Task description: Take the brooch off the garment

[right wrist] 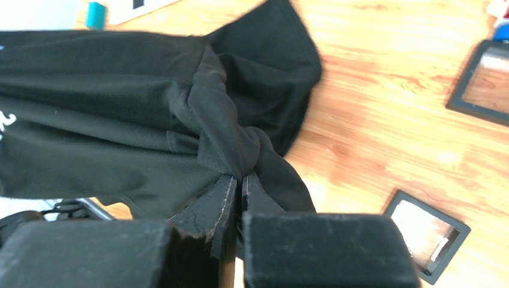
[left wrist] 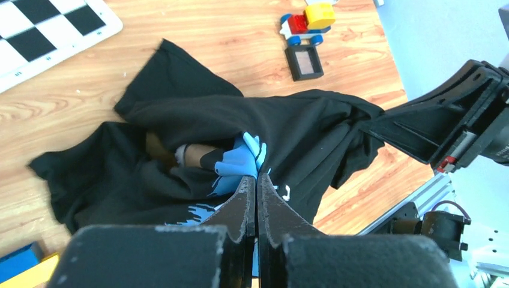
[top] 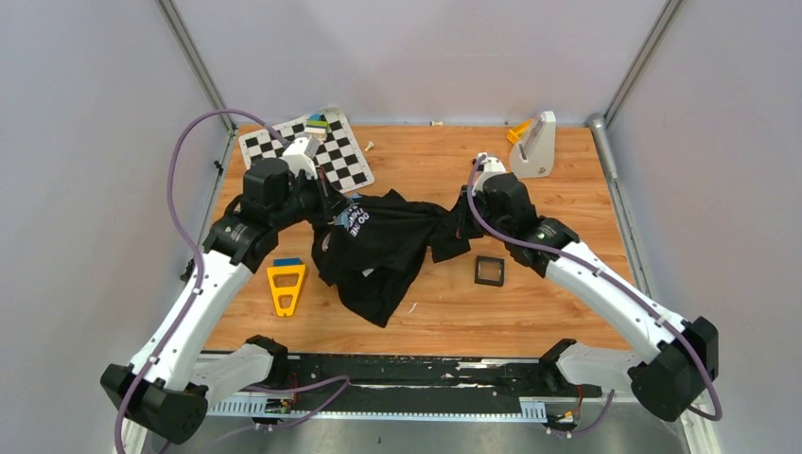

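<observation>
The garment [top: 378, 251], a black T-shirt with a light-blue graphic and white lettering, hangs stretched between my two grippers above the table. My left gripper [top: 338, 214] is shut, its tips [left wrist: 257, 177] pinching the cloth at the blue graphic [left wrist: 240, 162]. My right gripper [top: 462, 225] is shut on a bunched fold of the shirt [right wrist: 242, 177] at its other side. In the left wrist view a brown patch [left wrist: 195, 156], seemingly the shaded tabletop, shows through a gap in the folds just left of the graphic.
A black square tray [top: 489, 271] lies right of the shirt, and the right wrist view shows two such trays [right wrist: 427, 231] [right wrist: 483, 84]. A yellow triangular piece [top: 286, 286] lies at the left. A checkerboard [top: 307, 151] and a white stand [top: 534, 144] are at the back.
</observation>
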Action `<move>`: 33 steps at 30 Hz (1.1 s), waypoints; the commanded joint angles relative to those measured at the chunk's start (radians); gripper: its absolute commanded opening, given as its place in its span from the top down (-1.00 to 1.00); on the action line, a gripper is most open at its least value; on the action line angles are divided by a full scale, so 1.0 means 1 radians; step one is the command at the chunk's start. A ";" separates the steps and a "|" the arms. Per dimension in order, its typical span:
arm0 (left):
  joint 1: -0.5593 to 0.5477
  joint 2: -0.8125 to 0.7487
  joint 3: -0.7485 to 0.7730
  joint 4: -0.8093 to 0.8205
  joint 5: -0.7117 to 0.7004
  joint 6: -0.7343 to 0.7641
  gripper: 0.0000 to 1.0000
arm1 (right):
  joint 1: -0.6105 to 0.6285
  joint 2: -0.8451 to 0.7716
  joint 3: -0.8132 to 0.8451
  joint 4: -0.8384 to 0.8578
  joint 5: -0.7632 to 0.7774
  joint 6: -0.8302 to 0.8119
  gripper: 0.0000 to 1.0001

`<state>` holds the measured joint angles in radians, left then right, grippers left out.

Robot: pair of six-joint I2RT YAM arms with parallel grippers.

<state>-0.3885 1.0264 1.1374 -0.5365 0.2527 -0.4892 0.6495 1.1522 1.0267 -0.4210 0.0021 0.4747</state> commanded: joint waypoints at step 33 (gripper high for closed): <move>0.036 0.001 -0.308 0.197 -0.128 0.058 -0.34 | 0.186 0.533 0.145 0.303 -0.016 -0.002 -0.54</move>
<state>-0.3771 1.1088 0.8993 -0.3141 0.1780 -0.4507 0.8116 1.6108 1.0870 -0.1577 -0.1215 0.4297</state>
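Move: Both hands hold the garment up. The left hand's place to lay it is the table about 8 cm ahead, 5 cm right and 26 cm below; the blue block lies level ahead and 16 cm left, the yellow triangle 15 cm left and 6 cm back. The right hand's laying spot is some 4 cm ahead, 2 cm right and 20 cm down; one black frame lies 9 cm right and 2 cm back. Both hands let go of the garment as they lower it: the right drops 8 cm, slightly forward, opens wide, then sweeps about 14 cm left over the cloth towards the blue print, turning some 20 degrees counter-clockwise and dipping at the end. The left sinks about 17 cm, going forward and right, opens, then rises with a drift back and left. ##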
